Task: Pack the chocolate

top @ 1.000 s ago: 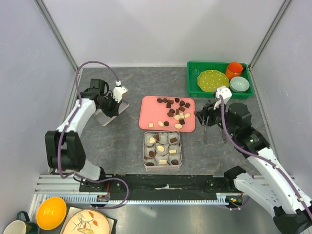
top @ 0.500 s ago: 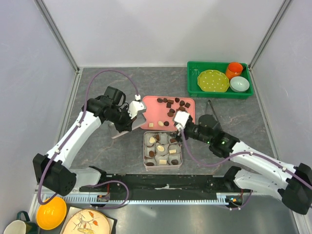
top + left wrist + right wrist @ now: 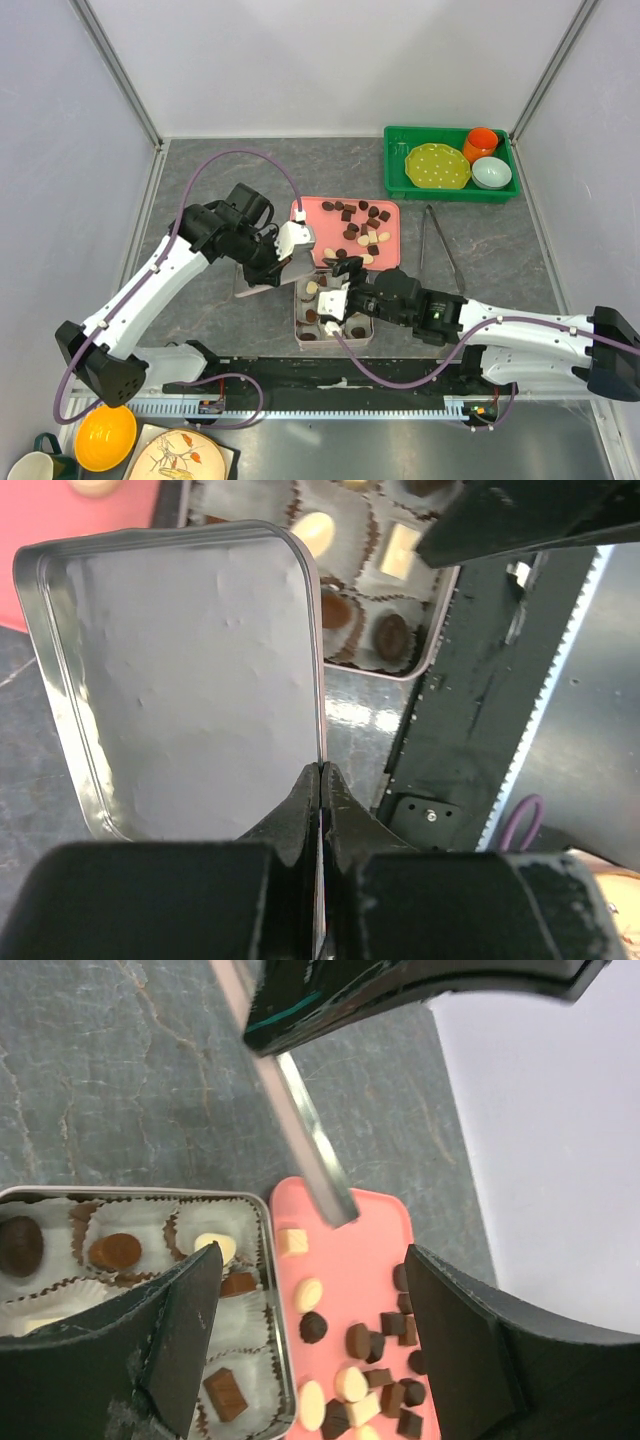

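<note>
Loose dark and cream chocolate (image 3: 358, 212) lies on the pink tray (image 3: 310, 225); more pieces sit in paper cups in the open tin (image 3: 299, 318). My left gripper (image 3: 274, 268) is shut on the edge of the tin's lid (image 3: 255, 286), held tilted just left of the tin. In the left wrist view the gripper (image 3: 322, 780) pinches the lid (image 3: 190, 680) rim. My right gripper (image 3: 325, 300) hovers open over the tin. In the right wrist view the gripper (image 3: 310, 1310) spans the tin (image 3: 130, 1250) edge and the tray (image 3: 350, 1250), with chocolate (image 3: 345, 1380) below and nothing held.
Metal tongs (image 3: 440, 240) lie on the table right of the tray. A green bin (image 3: 395, 180) at the back right holds a plate, an orange cup and a bowl. The rail runs along the near edge.
My right gripper let go of the tongs, opened, and swung left over the tin. My left arm carried the lid from just left of the pink tray toward the tin.
</note>
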Available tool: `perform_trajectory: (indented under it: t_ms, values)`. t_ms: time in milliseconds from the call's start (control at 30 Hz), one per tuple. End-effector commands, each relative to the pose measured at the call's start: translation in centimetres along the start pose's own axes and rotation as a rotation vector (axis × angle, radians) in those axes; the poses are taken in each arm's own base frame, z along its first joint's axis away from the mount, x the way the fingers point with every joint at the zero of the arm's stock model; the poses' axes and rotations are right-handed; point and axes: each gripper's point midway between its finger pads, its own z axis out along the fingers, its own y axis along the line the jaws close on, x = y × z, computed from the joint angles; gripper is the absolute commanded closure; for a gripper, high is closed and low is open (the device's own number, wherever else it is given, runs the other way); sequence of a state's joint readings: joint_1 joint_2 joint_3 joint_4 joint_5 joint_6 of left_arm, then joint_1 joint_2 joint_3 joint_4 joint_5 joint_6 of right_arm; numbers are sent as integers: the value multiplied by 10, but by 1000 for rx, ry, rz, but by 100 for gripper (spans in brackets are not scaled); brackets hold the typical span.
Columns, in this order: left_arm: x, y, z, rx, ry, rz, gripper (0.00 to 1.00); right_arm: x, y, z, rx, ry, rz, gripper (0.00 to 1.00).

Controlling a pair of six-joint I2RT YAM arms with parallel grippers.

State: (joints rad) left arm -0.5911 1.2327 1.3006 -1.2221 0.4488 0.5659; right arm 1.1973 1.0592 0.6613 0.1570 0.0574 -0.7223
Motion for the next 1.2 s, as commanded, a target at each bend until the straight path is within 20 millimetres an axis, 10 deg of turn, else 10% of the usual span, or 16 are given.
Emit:
perform_trajectory:
  t_ms: [0, 367, 800, 1167]
  values:
    - [-9, -20, -13, 33, -30, -6, 99, -34, -31, 4, 94, -57, -76, 18]
    - [-14, -31, -18, 52, -58, 59, 99, -33, 9, 35, -41, -34, -119, 21]
    - [-13, -53, -25, 120, -76, 104, 98, -44, 12, 68, -60, -26, -159, 29]
    - [-22, -59, -53, 68, -134, 164, 98, -28, 21, 65, -92, 66, -114, 70]
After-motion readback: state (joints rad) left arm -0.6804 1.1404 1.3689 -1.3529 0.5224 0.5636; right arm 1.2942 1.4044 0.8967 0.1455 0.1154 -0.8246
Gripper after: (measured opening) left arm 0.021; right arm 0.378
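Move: The left hand already pinches the silver lid by its near rim. That rim's right end lies about 6 cm to the right hand's left, roughly 4 cm ahead and some 3 cm below it. The chocolate box is nearly under the right hand, about 12 cm down and 2 cm back; the pink tray lies some 17 cm ahead, 2 cm right and equally low. From the left hand, the box is about 12 cm right, 2 cm back and 11 cm below. The right fingers come astride the lid's near rim, one on each side, and narrow from wide open to about half around it; the hand gets there by going some 7 cm left, rising a little, then dipping to end slightly lower. Meanwhile the left hand keeps its pinch and draws the lid about 5 cm back and 3 cm up, turning it slightly clockwise. ##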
